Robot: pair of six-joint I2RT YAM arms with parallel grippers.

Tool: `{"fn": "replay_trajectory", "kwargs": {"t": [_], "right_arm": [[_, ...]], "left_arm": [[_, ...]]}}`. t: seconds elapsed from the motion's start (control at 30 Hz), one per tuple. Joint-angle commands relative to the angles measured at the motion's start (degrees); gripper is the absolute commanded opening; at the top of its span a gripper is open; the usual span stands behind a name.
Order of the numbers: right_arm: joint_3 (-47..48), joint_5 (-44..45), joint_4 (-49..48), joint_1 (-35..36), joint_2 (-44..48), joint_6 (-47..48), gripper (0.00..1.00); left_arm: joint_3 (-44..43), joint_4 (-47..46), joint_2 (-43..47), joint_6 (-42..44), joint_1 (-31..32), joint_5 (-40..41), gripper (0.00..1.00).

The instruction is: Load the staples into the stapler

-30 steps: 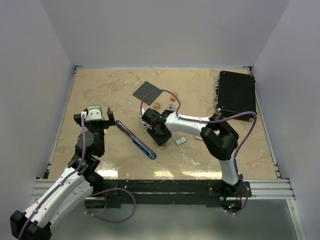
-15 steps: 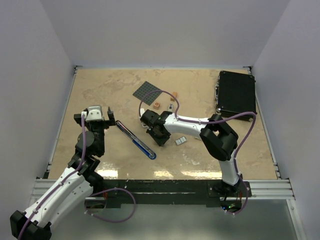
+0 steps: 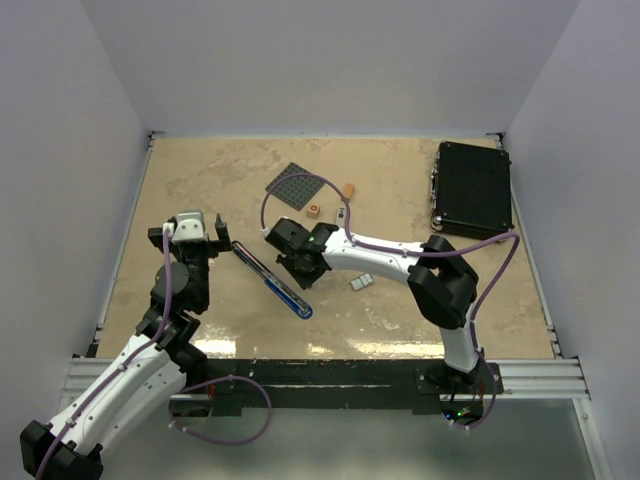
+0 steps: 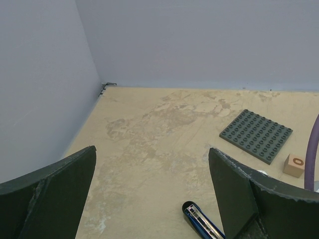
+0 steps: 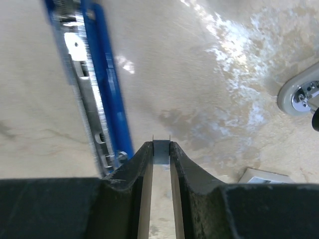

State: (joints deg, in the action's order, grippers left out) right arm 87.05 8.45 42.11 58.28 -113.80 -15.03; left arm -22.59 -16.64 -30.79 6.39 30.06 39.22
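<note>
The blue stapler (image 3: 272, 280) lies opened flat and diagonal on the table, its metal channel facing up (image 5: 79, 84). My right gripper (image 3: 291, 263) hangs just right of its middle, shut on a short grey strip of staples (image 5: 161, 151) whose two prongs stick out past the fingertips. The strip is beside the stapler's blue edge, apart from the channel. A small whitish staples box (image 3: 361, 282) rests on the table to the right. My left gripper (image 3: 206, 233) stands open above the table near the stapler's far end (image 4: 202, 221), nothing between its fingers (image 4: 234, 184).
A grey studded plate (image 3: 293, 184) lies at the back, with two small orange blocks (image 3: 314, 210) (image 3: 348, 189) and a small white piece (image 3: 341, 214) near it. A black case (image 3: 473, 187) sits at the back right. White walls enclose the table.
My right gripper has moved left, from beside the staples box to the stapler's side, and its jaws have narrowed on the strip. The left arm has not moved.
</note>
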Motion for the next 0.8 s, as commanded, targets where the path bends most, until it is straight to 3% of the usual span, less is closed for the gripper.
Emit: {"fn": "replay_trajectory", "kwargs": {"t": [0.0,0.77], "right_arm": [[2.87,1.04,-3.86,3.14,4.20,-1.93,0.22],[0.06,-1.06,-10.03,5.00,1.48,-2.46,0.22]], "left_arm": [[0.26,-2.69,0.02,-1.82,0.35,-0.11,1.00],[0.26,-2.69,0.20,-1.56,0.43,0.15,0.99]]}}
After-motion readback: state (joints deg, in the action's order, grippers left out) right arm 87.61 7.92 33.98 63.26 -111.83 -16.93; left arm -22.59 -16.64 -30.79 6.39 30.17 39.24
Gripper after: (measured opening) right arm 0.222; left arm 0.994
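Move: Some 5 cm to the right hand's left, 2 cm back and 2 cm below lies the magazine of the opened blue stapler, where the held staple strip is being taken. The white stapler stands about 13 cm ahead and 4 cm left, the grey stapler 12 cm ahead and 8 cm right, and the staple pack 14 cm right and 1 cm ahead, all slightly lower. From the left hand the magazine is roughly 20 cm right, 7 cm back and 24 cm down. Carrying the still-pinched staple strip, the right hand swings about 5 cm left and rises some 3 cm, drawing back a little, to come over the front part of the blue stapler's magazine. It goes briskly, then eases almost to a stop, tilting about 10 degrees so its left side rises; the fingers keep their grip. ##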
